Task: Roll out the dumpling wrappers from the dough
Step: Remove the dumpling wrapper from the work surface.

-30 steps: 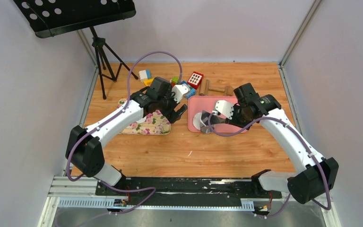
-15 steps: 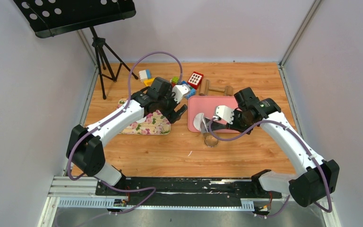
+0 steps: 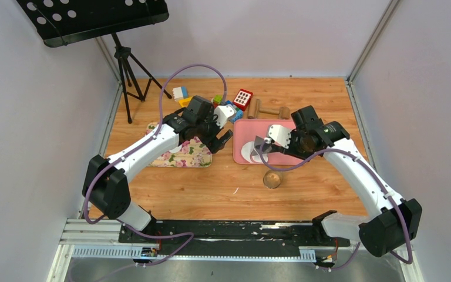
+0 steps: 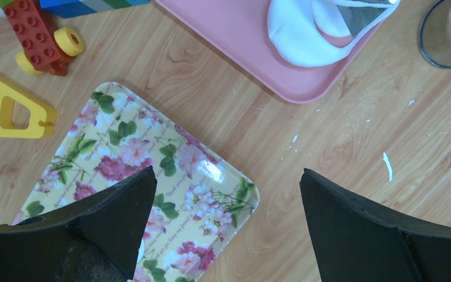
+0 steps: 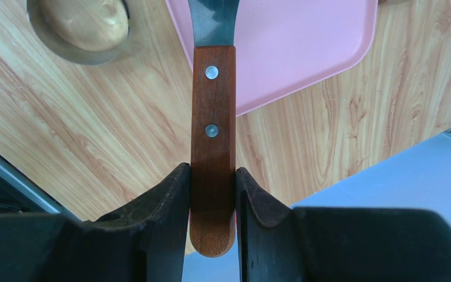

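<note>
White dough (image 4: 296,35) lies as a flattened curved piece at the near left corner of the pink tray (image 3: 252,129); in the top view the dough (image 3: 247,151) sits just ahead of my right gripper (image 3: 262,145). That gripper (image 5: 212,176) is shut on the wooden handle of a spatula (image 5: 212,111) whose steel blade reaches onto the tray by the dough. A small metal ring (image 3: 272,179) stands on the bare table in front of the tray. My left gripper (image 4: 229,182) hangs open over the corner of the floral tray (image 4: 152,170). A white edge beside my left finger is mostly hidden.
Toy bricks (image 3: 223,103), a red button toy (image 3: 242,98) and a wooden rolling pin (image 3: 267,110) lie behind the trays. A yellow toy piece (image 4: 6,108) sits behind the floral tray. A tripod (image 3: 129,70) stands at the far left. White crumbs dot the wood.
The metal ring has gone from the pink tray's near edge onto the table, nearer and to the right. My right gripper dipped toward it with the spatula, then drew back. The left arm stayed still.
</note>
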Motion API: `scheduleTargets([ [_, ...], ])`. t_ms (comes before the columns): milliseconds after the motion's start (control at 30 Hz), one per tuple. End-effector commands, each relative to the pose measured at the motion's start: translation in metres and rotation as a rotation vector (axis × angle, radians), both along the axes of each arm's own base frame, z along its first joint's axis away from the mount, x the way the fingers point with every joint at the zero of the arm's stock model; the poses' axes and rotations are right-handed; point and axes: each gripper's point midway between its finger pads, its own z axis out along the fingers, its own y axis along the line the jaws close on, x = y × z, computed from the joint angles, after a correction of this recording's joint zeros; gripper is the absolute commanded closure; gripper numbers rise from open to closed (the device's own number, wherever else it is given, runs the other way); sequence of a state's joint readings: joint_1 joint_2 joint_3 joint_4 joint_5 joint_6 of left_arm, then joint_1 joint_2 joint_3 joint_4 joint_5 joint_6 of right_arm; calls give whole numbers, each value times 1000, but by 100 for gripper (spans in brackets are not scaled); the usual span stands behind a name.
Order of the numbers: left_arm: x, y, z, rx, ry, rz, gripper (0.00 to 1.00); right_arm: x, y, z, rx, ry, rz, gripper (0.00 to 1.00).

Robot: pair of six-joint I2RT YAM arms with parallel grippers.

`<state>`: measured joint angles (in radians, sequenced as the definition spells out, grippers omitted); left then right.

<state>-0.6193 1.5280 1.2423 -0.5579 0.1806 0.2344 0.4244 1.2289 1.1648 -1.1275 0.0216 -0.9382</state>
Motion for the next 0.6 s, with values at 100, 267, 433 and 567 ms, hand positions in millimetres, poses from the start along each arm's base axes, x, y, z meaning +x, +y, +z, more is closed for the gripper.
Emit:
scheduleTargets([
  [100,7,-3,12,-17,-37,-1,0,10,28,20,152,-45,28,100],
  [267,7,-3,13,-18,-40,0,0,7,45,4,214,42,53,100],
  [433,8,-6,16,-34,-45,-6,0,15,58,-9,256,77,48,100],
  [567,8,-15,22,-70,-41,-34,0,22,68,-9,296,80,44,100],
])
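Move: Left of the right hand, about 15 cm away, 2 cm ahead and roughly 8 cm lower, lies the rolled dough with its cut dumpling wrapper; the spatula in that hand already reaches over it. The pink tray's middle is some 9 cm left of the hand and 5 cm ahead, and the ring cutter about 9 cm left and 7 cm back. From the idle left hand, the dough is roughly 10 cm right and 3 cm back, below it. Keeping its grip on the wooden handle, the right hand carries the spatula about 5 cm to its left across the dough, first nearly level and then sinking some 2–3 cm as well. The wrist tilts roughly 10 degrees, raising the blade end relative to the handle so the spatula lies flatter, while the fingertips swing left and a little back. ##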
